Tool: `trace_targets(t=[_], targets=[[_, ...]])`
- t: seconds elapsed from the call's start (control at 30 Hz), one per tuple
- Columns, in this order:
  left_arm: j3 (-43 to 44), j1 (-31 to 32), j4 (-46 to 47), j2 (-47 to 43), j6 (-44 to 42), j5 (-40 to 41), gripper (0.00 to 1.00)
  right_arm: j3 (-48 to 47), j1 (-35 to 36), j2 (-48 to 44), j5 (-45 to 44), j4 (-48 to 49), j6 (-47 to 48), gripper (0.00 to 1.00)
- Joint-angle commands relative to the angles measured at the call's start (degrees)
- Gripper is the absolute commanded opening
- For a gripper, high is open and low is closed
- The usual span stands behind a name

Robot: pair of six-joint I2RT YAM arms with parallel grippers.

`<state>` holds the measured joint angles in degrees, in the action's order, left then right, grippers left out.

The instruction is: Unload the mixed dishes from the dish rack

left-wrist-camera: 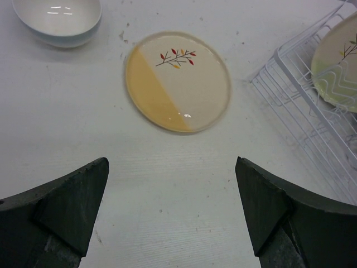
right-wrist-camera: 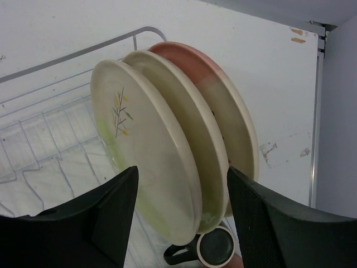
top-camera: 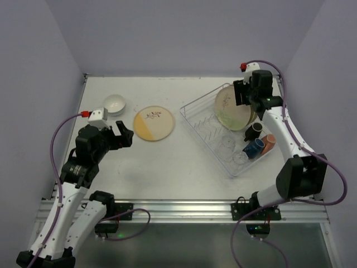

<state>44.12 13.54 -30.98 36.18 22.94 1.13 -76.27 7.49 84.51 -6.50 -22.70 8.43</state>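
The dish rack (top-camera: 192,120) stands at the right of the table. Three plates stand on edge in it: a green-tinted one (right-wrist-camera: 145,151) in front, a cream one (right-wrist-camera: 189,128) behind it, and a pink one (right-wrist-camera: 223,106) at the back. My right gripper (right-wrist-camera: 181,170) is open, its fingers either side of the two front plates; I cannot tell whether they touch. A dark cup (right-wrist-camera: 215,248) lies below the plates. A yellow-half plate (top-camera: 154,123) and a white bowl (top-camera: 114,104) sit on the table. My left gripper (left-wrist-camera: 172,209) hovers open and empty near the yellow plate (left-wrist-camera: 178,81).
The rack's near end holds a blue cup (top-camera: 254,148), a salmon cup (top-camera: 269,141) and two clear glasses (top-camera: 228,142). Grey walls close in the table at the back and on both sides. The rack's wire edge (left-wrist-camera: 295,95) lies right of the left gripper.
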Motion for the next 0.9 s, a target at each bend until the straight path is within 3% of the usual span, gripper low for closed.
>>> trace_targets(t=[0.0, 0.13, 0.43, 0.67, 0.87], targets=[[-0.3, 0.3, 1.9, -0.2, -1.4, 0.1, 1.00, -3.3, -0.1, 3.2, -0.1, 0.4, 2.9, 0.66], [-0.4, 0.3, 1.8, -0.8, -1.4, 0.3, 1.00, -3.6, -0.1, 5.4, 1.1, -0.7, 2.8, 0.57], [-0.5, 0.3, 2.0, -0.1, -1.6, -0.4, 1.00, -4.1, -0.1, 7.3, -0.6, 0.6, 2.3, 0.55], [-0.7, 0.3, 2.1, -0.9, -1.4, -0.2, 1.00, -8.4, -1.5, 11.6, 12.4, -9.0, 4.3, 0.48], [-0.7, 0.5, 1.9, -1.0, -1.3, -0.2, 1.00, -8.6, -1.5, 10.4, 14.9, -10.1, 3.8, 0.39]])
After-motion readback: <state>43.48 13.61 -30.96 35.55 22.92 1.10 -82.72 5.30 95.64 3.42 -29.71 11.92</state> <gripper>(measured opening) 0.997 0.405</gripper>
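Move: Just below and slightly left of the right hand stands the front plate in the dish rack, its middle about 2 cm ahead, 2 cm left and 12 cm down. The second plate is roughly 4 cm to the right of it and the red-rimmed plate some 8 cm; the black mug sits about 9 cm back and 9 cm right of the hand, 15 cm below. From the left hand the front plate lies about 20 cm ahead, 48 cm right and 11 cm down. Sinking about 5.5 cm onto the front plate's upper rim, with a slight drift forward and left, the right hand brings its fingers down astride that rim, one in front of the plate and one in the gap behind. The fingers narrow from about two thirds to two fifths open and come up close to the rim, while the wrist tips down some 10 degrees and turns a little counter-clockwise. ##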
